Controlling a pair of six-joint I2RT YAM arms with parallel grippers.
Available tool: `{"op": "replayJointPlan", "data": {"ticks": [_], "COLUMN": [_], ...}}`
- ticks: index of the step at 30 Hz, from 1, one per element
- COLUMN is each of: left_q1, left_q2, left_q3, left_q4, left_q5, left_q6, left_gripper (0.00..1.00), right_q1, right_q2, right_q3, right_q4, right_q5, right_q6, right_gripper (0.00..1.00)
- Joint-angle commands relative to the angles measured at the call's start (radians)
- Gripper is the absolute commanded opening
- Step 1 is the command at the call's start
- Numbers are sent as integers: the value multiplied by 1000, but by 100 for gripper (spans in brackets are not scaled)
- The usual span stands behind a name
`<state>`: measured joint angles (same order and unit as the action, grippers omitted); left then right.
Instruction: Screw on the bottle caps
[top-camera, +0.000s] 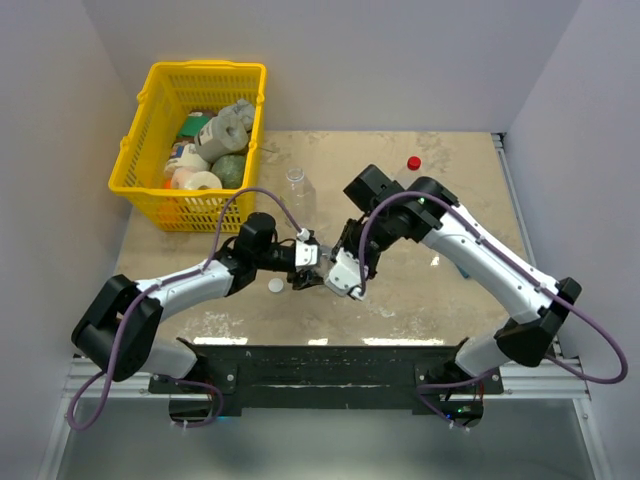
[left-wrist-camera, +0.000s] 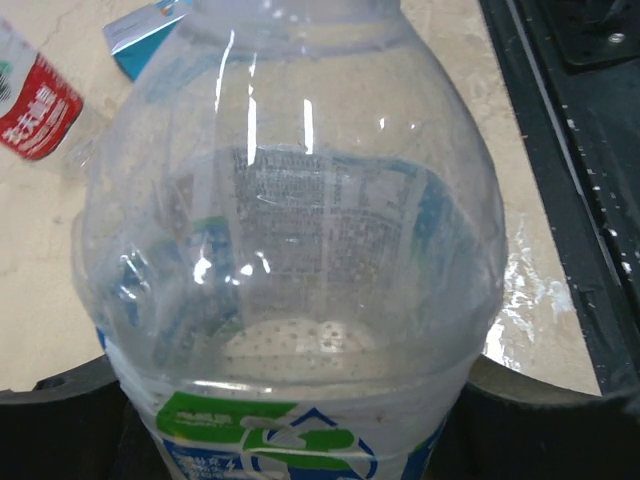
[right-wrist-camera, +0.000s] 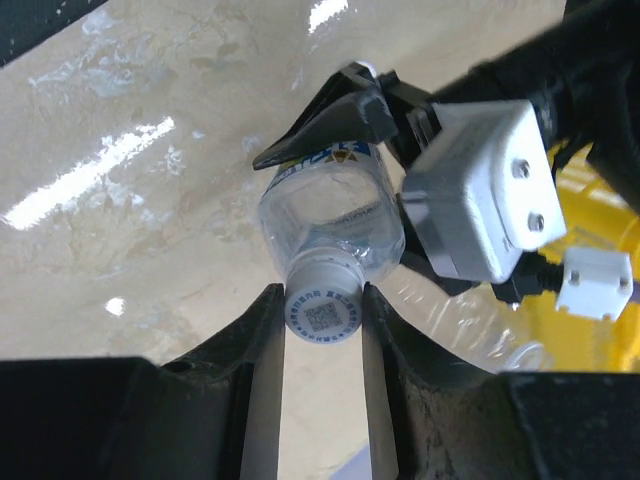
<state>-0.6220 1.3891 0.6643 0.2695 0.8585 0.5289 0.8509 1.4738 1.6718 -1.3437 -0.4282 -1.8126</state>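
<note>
My left gripper is shut on the short blue-labelled bottle, which fills the left wrist view. In the right wrist view this bottle points its neck at the camera. A white cap with a printed code sits on that neck, and my right gripper is shut on it, one finger on each side. Both grippers meet above the table's front middle, left gripper and right gripper. A loose pale cap lies on the table beside them. The red-labelled bottle stands upright.
A yellow basket with several items stands at the back left. An open unlabelled clear bottle stands behind the grippers. A red cap shows behind the right arm. A blue-and-white box lies near the red-labelled bottle.
</note>
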Motion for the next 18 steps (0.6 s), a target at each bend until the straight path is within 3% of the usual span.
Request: {"op": "replayJointPlan", "data": {"ticks": [1,2,10,14,18], "left_q1": [4,4,2,-10,-16], "left_q2": [-42,-50,-127,-134,-114], "left_q3": [-12,-40,-138,-134,-108], "left_q4": [178,242,525,580,582], "left_q5": [-157,-186,-422,-548,-677], "left_q6": [-55,-81,-283,-385,-455], "left_gripper": [0,0,0,0,0], "right_q1": [0,-7,-114,-179,-204], "right_q2": [109,152,240,273,269], "right_q3": [94,106,129,129,112], "right_q4": [-72,-72,44,106,159], "right_q5": [9,3,-66,-76,-125], "right_q6": [365,503,1141,1367,1519], "right_gripper": [15,15,7,0,0]}}
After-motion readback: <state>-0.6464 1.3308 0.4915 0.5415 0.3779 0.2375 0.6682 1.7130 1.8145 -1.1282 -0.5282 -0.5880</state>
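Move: The cap is already pinched between the right fingers on the neck of the blue-label bottle; that neck is straight below and to the left of the right hand, roughly 1 cm left and 2 cm down. From there the tall clear bottle stands some 18 cm ahead, 8 cm left and 16 cm down; the red-capped bottle is about 21 cm ahead, 15 cm right, 16 cm down. From the left hand, holding the bottle's body, the cap is about 7 cm right, 12 cm up and 1 cm back. Still pinching the cap, the right fingers twist it some 75 degrees clockwise about their own pointing line, as seen from behind the hand, while the hand goes forward about 7 cm, sinking 3 cm before rising slightly. The left hand keeps its grip on the bottle and swings it about 30 degrees counter-clockwise, travelling about 5 cm forward and 3 cm left, dipping and then easing up. ##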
